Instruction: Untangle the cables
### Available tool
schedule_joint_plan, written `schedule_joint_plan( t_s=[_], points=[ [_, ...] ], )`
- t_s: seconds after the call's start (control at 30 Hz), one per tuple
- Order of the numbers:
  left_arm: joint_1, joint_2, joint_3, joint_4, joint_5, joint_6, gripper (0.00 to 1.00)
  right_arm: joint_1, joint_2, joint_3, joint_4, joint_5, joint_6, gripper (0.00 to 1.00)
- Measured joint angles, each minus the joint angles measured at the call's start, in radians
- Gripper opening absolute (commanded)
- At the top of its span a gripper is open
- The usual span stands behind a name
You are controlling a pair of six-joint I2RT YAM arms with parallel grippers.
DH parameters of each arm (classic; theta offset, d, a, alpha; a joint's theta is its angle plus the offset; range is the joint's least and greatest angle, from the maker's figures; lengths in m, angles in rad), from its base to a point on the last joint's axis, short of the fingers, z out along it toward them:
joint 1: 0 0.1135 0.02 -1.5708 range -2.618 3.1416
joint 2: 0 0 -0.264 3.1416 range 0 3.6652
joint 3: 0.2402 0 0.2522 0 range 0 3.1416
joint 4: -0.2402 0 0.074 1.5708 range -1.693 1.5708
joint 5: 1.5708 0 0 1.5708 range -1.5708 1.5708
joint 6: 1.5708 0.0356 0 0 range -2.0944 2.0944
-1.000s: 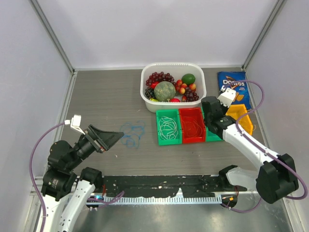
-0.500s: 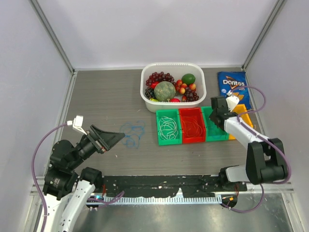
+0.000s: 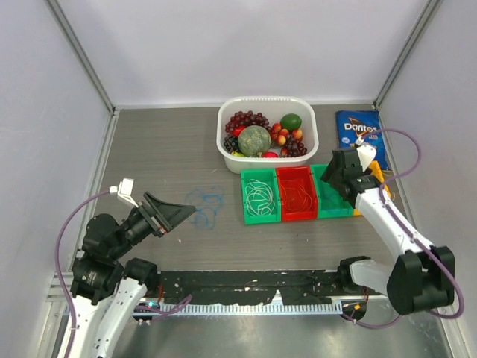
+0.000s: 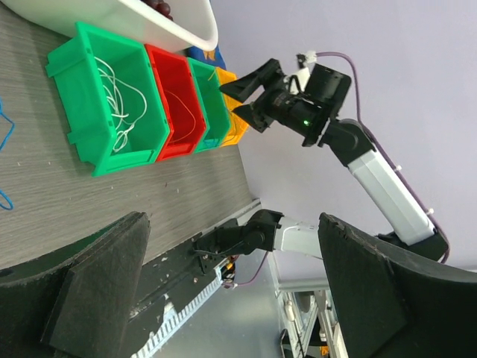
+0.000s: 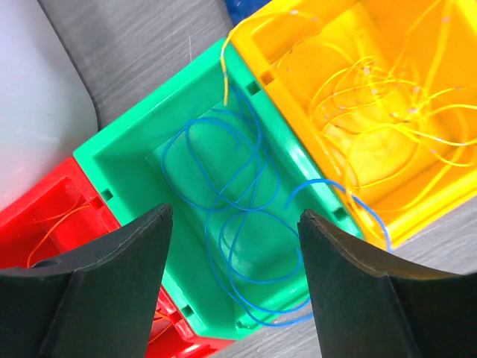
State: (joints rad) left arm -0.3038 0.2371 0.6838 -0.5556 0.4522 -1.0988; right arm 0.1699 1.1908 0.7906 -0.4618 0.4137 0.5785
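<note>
The cables lie sorted by colour. White cables (image 3: 260, 195) fill the left green bin (image 3: 244, 200), and an orange cable (image 3: 297, 197) lies in the red bin (image 3: 297, 174). A loose blue cable (image 3: 204, 206) rests on the table. My right gripper (image 5: 235, 212) hangs open over the right green bin (image 5: 130, 153). Below it lie loops of blue cable (image 5: 242, 216), one end over the rim. Yellow cables (image 5: 387, 112) sit in the yellow bin (image 5: 298, 71). My left gripper (image 3: 177, 216) is open and empty, raised beside the loose blue cable.
A white basket (image 3: 267, 101) of fruit stands behind the bins. A blue Doritos bag (image 3: 356, 133) lies at the back right. A black rail (image 3: 246, 287) runs along the near edge. Grey walls close in both sides.
My right gripper has opened above the right green bin, and its arm has shifted slightly. The left arm has edged a little toward the right.
</note>
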Motion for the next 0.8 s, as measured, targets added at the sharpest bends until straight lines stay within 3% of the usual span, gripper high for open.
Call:
schedule_joint_plan(
  t_s=[0.1,0.3,0.5,0.8],
  points=[
    [0.0,0.001,-0.007,0.006,0.006,-0.001,1.0,0.0,-0.083,0.006,-0.047,0.048,0.006,0.74],
    [0.0,0.002,-0.009,0.029,0.021,-0.001,1.0,-0.055,-0.206,-0.027,-0.093,0.111,0.042,0.59],
    [0.0,0.003,-0.012,0.033,0.024,-0.001,1.0,-0.115,-0.163,-0.091,-0.093,0.098,0.066,0.56],
    [0.0,0.003,-0.019,0.035,0.029,-0.001,1.0,-0.115,-0.132,-0.143,-0.076,0.099,0.076,0.35]
  ],
)
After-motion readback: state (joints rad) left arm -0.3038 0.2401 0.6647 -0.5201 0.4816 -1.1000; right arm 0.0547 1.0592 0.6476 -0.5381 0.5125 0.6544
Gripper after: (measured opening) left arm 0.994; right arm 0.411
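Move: Across the wall between the green and yellow boxes, towards its near end, an overhanging blue cable strand lies about 5 cm back, 6 cm right and 4 cm below the right hand. The middle of the green box, with the rest of the blue cable, is some 2 cm back, 3 cm right and 7 cm down. The yellow box is about 12 cm right and 2 cm back. From the left hand the strand is roughly 42 cm right, 11 cm ahead and 22 cm below. Swinging back and to the right by about 5 cm each way, the right hand leaves the green box's middle for the blue strand on the wall, first rising nearly 4 cm, then sinking some 6 cm. The wrist turns roughly 15 degrees clockwise while the fingers close from well open to under half open, coming down around the strand without pinching it. ##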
